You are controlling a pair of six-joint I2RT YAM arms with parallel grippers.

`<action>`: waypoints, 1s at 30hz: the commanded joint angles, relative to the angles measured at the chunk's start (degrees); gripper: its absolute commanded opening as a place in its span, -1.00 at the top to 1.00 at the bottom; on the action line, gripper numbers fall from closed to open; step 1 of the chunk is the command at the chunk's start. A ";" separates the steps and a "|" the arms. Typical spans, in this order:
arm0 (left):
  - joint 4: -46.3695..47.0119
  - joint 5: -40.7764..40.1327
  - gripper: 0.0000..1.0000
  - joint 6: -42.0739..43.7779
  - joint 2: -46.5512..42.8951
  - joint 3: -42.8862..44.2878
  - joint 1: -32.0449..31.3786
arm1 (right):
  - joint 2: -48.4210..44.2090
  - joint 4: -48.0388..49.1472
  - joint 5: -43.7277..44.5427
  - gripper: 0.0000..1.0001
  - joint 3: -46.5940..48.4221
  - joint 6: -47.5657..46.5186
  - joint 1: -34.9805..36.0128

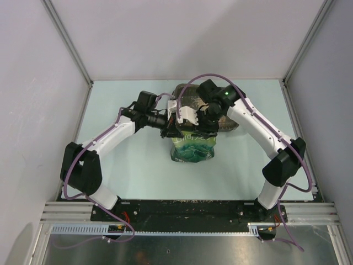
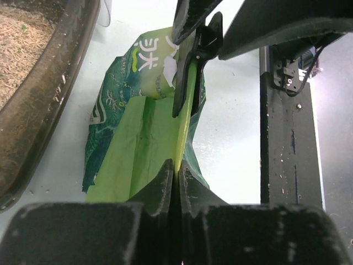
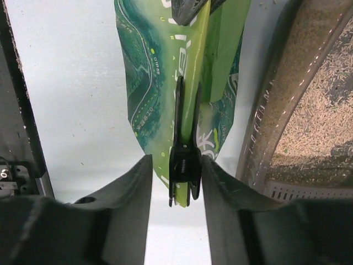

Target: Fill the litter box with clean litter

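Observation:
The litter box lies at the table's back centre, mostly hidden under both wrists. Its dark rim holds tan clean litter. In front of it stands a green printed bag, its folded top pinched by a black clip. My left gripper is shut on the bag's top edge. My right gripper is open around the clip, with a gap showing on one side of it.
A white slotted plastic piece sits on one of my wrists, above the box. The black mounting rail runs along the table's near edge. Grey walls enclose the table on three sides. Stray granules dot the surface beside the box.

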 commanded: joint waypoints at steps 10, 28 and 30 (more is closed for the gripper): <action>-1.64 -5.74 -0.28 -3.42 -2.50 9.93 2.55 | -2.47 3.47 -2.23 -0.22 6.46 6.60 -7.27; -3.83 -49.66 -0.99 -7.20 -12.78 -3.42 8.71 | -9.85 28.78 10.93 -0.99 -11.27 45.78 -18.36; -4.19 -52.41 -0.99 -7.11 -13.13 -3.51 8.97 | -9.16 30.27 16.29 -0.99 -12.52 47.73 -17.22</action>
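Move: The black clip already bites the bag's rim; its middle lies about 3 cm left of the right hand and level with it, its head between the half-open fingers, and roughly 11 cm right of the left hand. The left fingers pinch the rim's left end, with the bag's middle some 6 cm right, 1 cm back and 10 cm lower. From the right hand the litter box's middle is about 22 cm ahead, straight out, and 15 cm below. The rim and clip are let go from both ends: the left fingers open from their pinch, and the already loosened right fingers spread wide off the clip's head. Both hands rise some 5 cm, then sink again as they part, the left about 13 cm left and 8 forward, turning counter-clockwise and tipping its fingers down; the right about 10 cm forward over the litter box and slightly less to the right, turning clockwise some 55 degrees. ##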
